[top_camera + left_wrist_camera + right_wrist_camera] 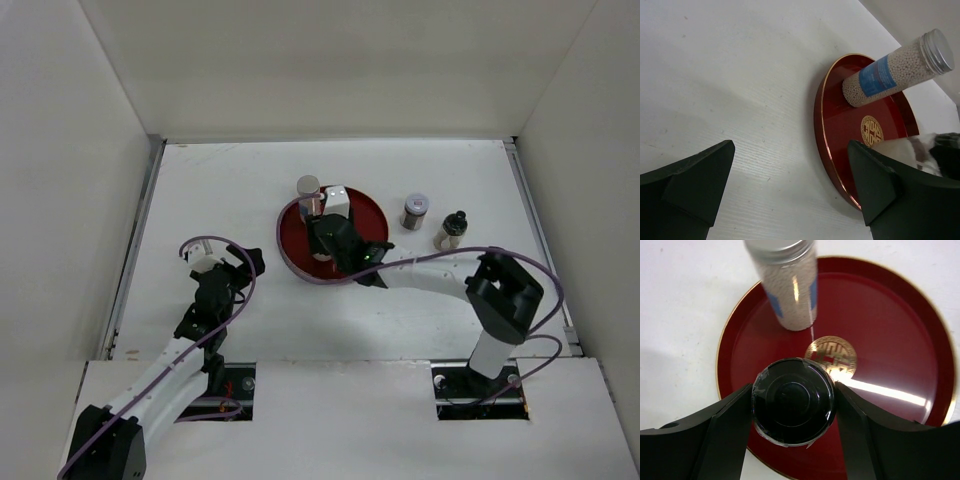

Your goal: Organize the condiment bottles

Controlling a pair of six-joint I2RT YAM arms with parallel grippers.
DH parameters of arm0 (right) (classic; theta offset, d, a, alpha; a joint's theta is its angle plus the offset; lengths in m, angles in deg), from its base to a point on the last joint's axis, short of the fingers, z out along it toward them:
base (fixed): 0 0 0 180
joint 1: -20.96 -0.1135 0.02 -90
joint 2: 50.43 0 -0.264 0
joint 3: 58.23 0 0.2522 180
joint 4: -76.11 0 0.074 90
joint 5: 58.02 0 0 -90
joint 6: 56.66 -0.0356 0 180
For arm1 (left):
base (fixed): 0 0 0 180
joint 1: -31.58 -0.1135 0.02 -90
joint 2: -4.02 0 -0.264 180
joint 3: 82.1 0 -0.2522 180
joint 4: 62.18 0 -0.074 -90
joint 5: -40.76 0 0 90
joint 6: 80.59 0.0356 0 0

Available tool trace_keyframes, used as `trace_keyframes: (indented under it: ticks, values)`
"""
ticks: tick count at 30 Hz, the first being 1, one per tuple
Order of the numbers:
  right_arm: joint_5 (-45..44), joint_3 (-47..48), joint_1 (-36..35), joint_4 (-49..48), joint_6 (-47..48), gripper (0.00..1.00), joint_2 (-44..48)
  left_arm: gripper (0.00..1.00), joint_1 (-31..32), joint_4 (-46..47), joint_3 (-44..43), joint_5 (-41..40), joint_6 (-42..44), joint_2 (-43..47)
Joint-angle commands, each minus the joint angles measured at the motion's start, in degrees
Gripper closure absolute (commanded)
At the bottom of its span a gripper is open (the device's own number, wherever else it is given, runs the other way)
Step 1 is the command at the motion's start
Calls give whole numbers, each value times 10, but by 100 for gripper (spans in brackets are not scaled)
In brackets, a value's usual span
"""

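A tall whitish bottle (308,192) with a grey cap stands at the back left of the round red plate (375,215). It shows again in the left wrist view (890,72) and the right wrist view (790,290). My right gripper (792,401) is shut on a black-capped bottle (792,401) over the plate (890,315), just in front of the gold emblem. In the top view the right gripper (328,228) hides that bottle. My left gripper (790,150) is open and holds nothing, low over the table left of the plate (840,130).
A short brown jar (415,210) with a pale lid and a small dark-capped bottle (450,230) stand on the table right of the plate. White walls close in the table on three sides. The left gripper (240,262) is just left of the plate.
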Motion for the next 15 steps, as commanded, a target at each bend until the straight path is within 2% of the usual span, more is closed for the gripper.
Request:
trace_keyframes:
  ticks: [1, 5, 9, 12, 15]
  values:
    - [-3, 62, -11, -64, 9, 46, -25, 0, -2, 30, 6, 2, -3, 4]
    - [-8, 80, -27, -68, 0, 42, -73, 0, 0, 30, 5, 7, -2, 4]
    - [-13, 82, -34, -68, -3, 28, -78, 0, 4, 31, 5, 0, 1, -1]
    - [-15, 59, -39, -69, 3, 8, -27, 0, 4, 29, 2, 2, 1, -3]
    - [-24, -2, -39, -80, 12, 2, 69, 0, 5, 29, 3, 0, 0, -1]
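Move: The right hand holds the black-capped bottle by its cap above the red tray; the bare spot it is bound for, in the tray's near-left part, lies about 4 cm to its left, level ahead, and some 11 cm below. The tall pellet bottle stands about 12 cm ahead and 5 cm left, and the tray's gold emblem some 7 cm ahead and 1 cm right. From the left hand that spot is about 22 cm right and 6 cm ahead. Left and down at once, about 4 cm across and 3 cm down, the right hand carries the black-capped bottle to the tray's near-left part, in front of the pellet bottle. There the fingers spread wide and let go of the cap, and the hand starts rising off it, roughly 2.5 cm up and slightly back. ##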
